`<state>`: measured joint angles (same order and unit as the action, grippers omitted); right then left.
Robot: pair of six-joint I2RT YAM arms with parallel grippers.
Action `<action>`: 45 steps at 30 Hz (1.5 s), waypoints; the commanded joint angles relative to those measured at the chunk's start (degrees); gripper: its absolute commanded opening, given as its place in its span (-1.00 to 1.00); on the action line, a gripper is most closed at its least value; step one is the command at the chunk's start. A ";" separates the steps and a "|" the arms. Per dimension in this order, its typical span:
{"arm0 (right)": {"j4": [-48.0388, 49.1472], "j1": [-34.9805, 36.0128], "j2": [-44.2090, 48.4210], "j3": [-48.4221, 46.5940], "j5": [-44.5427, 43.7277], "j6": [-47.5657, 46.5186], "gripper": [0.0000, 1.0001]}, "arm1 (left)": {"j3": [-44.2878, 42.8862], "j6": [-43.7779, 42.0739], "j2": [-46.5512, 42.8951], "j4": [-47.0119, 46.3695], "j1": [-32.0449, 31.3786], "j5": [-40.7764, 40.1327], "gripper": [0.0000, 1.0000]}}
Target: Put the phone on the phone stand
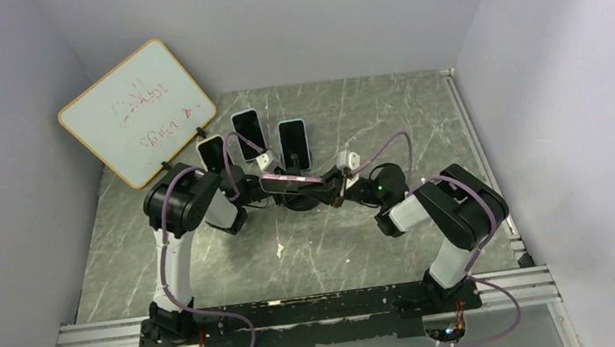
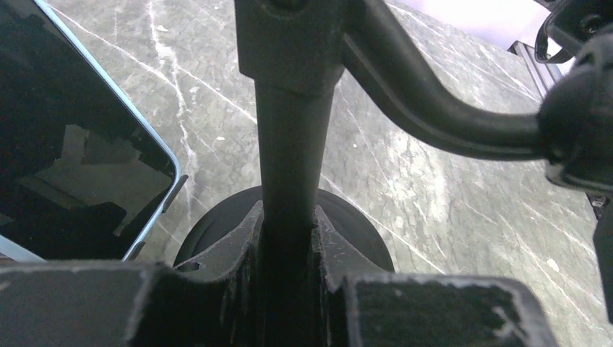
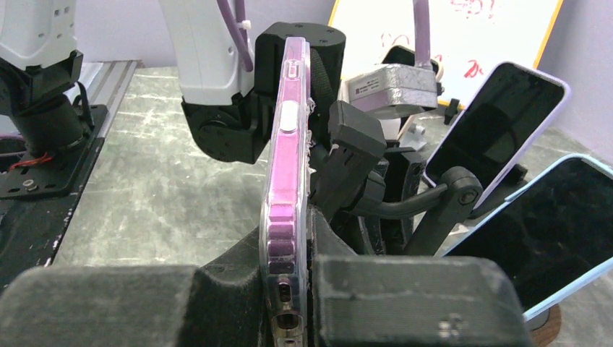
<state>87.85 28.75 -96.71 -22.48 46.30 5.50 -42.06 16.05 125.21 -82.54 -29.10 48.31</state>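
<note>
The phone (image 3: 288, 181), purple in a clear case, stands edge-on between the jaws of my right gripper (image 3: 289, 246), which is shut on its lower end. From above, the phone (image 1: 291, 179) is held roughly level just over the black phone stand (image 1: 303, 199) at mid-table. My left gripper (image 2: 289, 217) is shut on the stand's upright post (image 2: 293, 130), above its round base (image 2: 217, 231). The stand's bent arm (image 2: 434, 101) runs off to the right. In the right wrist view the stand's black holder (image 3: 354, 144) sits close against the phone's right face.
Three other phones lean on stands behind: one on the left (image 1: 213, 154), one in the middle (image 1: 248, 134) and a blue-cased one (image 1: 293, 144). A whiteboard (image 1: 137, 110) leans in the back left corner. Grey walls close in three sides; a rail (image 1: 303, 311) runs along the near edge.
</note>
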 commanded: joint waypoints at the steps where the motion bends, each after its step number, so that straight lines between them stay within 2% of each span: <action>1: 16.45 -0.77 -3.77 2.64 -7.37 -3.30 -1.00 | 1.54 -0.89 -0.36 10.79 -2.45 3.62 -0.90; 12: 16.47 2.25 -6.76 12.09 -13.62 -0.37 -1.00 | 2.92 -3.59 -3.40 14.94 -2.45 -2.72 -0.90; 24: 16.42 3.82 -12.11 10.72 -15.10 3.89 -1.00 | 3.79 -5.11 -5.39 18.44 -2.45 -5.60 -0.90; 29: 16.26 3.39 -11.16 9.27 -14.66 8.50 -1.00 | 4.09 -5.00 -5.23 17.73 -2.61 -5.75 -0.90; 33: 16.22 2.01 -9.97 7.62 -12.43 13.06 -1.00 | 3.84 -7.33 -5.94 20.55 -3.43 -7.19 -0.90; 45: 15.70 -1.40 -2.01 7.16 -11.73 15.72 -1.00 | 3.95 -8.24 -6.12 21.30 -4.38 -8.18 -0.90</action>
<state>88.36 30.02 -99.98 -16.08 40.58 19.59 -39.81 4.32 118.80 -69.58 -32.32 39.33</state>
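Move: The phone already in the right fingers reaches out to the left. Its goal, the held stand's holder, lies about 8 cm left of the right hand, level with it fore and aft, and 5 cm below. Some 13 cm ahead and 8 cm left stands the blue-rimmed phone, with the purple-rimmed phone 16 cm ahead and 19 cm left. From the left hand, already pinching the post, the holder is roughly 2 cm back, 4 cm right and 6 cm up. The phone is carried down some 7 cm and back about 3 cm beside the stand's holder, then raised again by 2 to 3 cm with its far part under the holder's lip, the right hand rolling about 20 degrees so the phone's upper edge leans forward. The left hand keeps its pinch on the post, sinking about 1 cm and tipping its fingertips slightly down. ##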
